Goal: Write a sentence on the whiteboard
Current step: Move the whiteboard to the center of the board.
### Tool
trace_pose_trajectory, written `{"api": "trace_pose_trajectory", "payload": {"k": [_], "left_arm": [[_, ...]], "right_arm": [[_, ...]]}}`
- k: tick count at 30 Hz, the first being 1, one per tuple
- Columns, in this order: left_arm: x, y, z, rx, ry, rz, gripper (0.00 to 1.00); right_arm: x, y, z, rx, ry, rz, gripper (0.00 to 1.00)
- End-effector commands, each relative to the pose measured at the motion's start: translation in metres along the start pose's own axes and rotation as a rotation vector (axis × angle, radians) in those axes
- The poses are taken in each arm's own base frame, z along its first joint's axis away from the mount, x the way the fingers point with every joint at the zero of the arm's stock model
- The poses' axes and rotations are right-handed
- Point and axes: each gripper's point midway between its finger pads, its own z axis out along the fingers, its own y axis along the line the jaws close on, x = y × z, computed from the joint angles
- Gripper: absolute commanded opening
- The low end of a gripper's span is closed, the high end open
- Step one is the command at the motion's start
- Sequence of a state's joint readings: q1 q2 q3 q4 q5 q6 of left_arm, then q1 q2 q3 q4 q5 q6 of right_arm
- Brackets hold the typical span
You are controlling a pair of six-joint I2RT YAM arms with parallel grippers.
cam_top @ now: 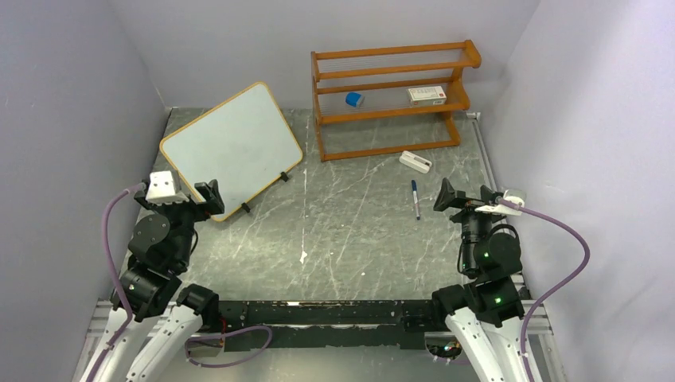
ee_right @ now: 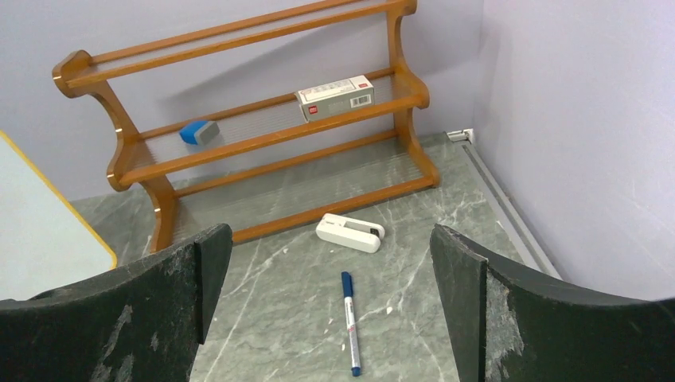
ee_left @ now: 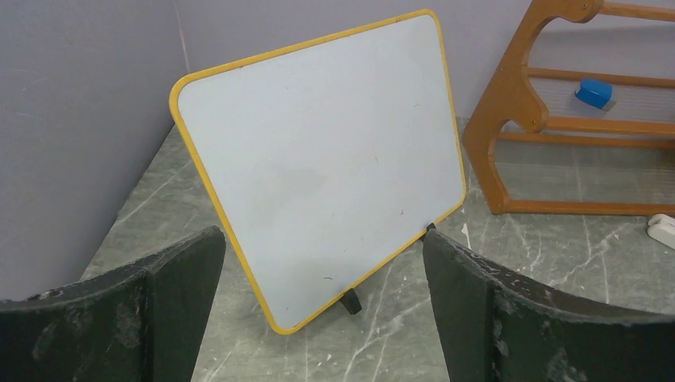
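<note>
The whiteboard (cam_top: 231, 147) stands tilted on two small black feet at the back left, with a thin orange-tan frame. Its face (ee_left: 318, 159) is blank, and no sentence is in view. My left gripper (cam_top: 199, 199) hovers just in front of the board's near corner, open and empty, its fingers wide apart (ee_left: 322, 239). A blue-capped marker (cam_top: 415, 199) lies on the table right of centre. My right gripper (cam_top: 466, 199) is open and empty just right of the marker (ee_right: 349, 322), which shows between its spread fingers (ee_right: 330, 235).
An orange wooden rack (cam_top: 390, 99) stands at the back, holding a blue eraser (cam_top: 354, 99) and a small white box (cam_top: 427, 95). A white oblong device (cam_top: 415, 161) lies in front of it. Grey walls close in on the left, back and right.
</note>
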State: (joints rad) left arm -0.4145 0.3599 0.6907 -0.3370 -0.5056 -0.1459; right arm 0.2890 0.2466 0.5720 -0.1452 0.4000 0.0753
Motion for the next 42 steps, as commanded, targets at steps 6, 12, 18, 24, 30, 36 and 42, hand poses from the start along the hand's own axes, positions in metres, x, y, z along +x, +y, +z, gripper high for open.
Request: {"api": "trace_pose_trajectory", "payload": {"k": [6, 12, 18, 24, 30, 36, 42], "left_arm": [[-0.001, -0.007, 0.008, 0.004, 0.006, -0.027, 0.98], [0.009, -0.011, 0.012, 0.008, 0.035, -0.056, 0.98], [0.036, -0.020, 0.024, -0.026, 0.184, -0.106, 0.98], [0.088, -0.032, 0.038, -0.106, 0.435, -0.142, 0.94], [0.133, -0.033, 0.052, -0.213, 0.554, -0.170, 0.90], [0.178, -0.034, 0.068, -0.295, 0.618, -0.182, 0.81], [0.207, -0.033, 0.075, -0.382, 0.635, -0.229, 0.60]], "right_arm": [[-0.005, -0.001, -0.001, 0.004, -0.014, 0.010, 1.00], [-0.003, -0.001, -0.001, 0.005, -0.007, 0.020, 1.00], [-0.003, -0.003, -0.003, 0.015, -0.012, 0.033, 1.00], [-0.005, 0.000, -0.005, -0.009, -0.027, 0.040, 1.00], [-0.009, 0.001, -0.009, -0.024, -0.053, 0.044, 1.00], [-0.010, 0.003, -0.010, -0.044, -0.063, 0.037, 1.00], [-0.010, 0.005, -0.011, -0.057, -0.073, 0.033, 1.00]]}}
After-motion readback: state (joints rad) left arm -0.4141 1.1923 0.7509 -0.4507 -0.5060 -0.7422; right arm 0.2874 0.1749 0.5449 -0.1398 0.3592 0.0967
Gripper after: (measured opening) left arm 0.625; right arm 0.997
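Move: The tilted whiteboard's middle lies about 27 cm straight ahead of the left hand and 19 below it. Nearer is the left black clip on its lower edge, some 12 cm ahead, 4 to the right and 28 down. The board's near corner is about 10 cm ahead and 3 left, the right clip about 23 ahead and 14 right, both at much the same depth as the left clip. From the right hand the whiteboard is roughly 27 cm ahead, 55 left and 20 below. The whiteboard's lower edge, by its left black clip, is what the left hand drops towards: slowly at first, then in a quick swoop about 20 cm down, drifting 7 cm forward and 5 right. Its fingers tip down some 40 degrees from level and swing slightly counter-clockwise, closing from wide open to about two thirds, still short of the edge. ##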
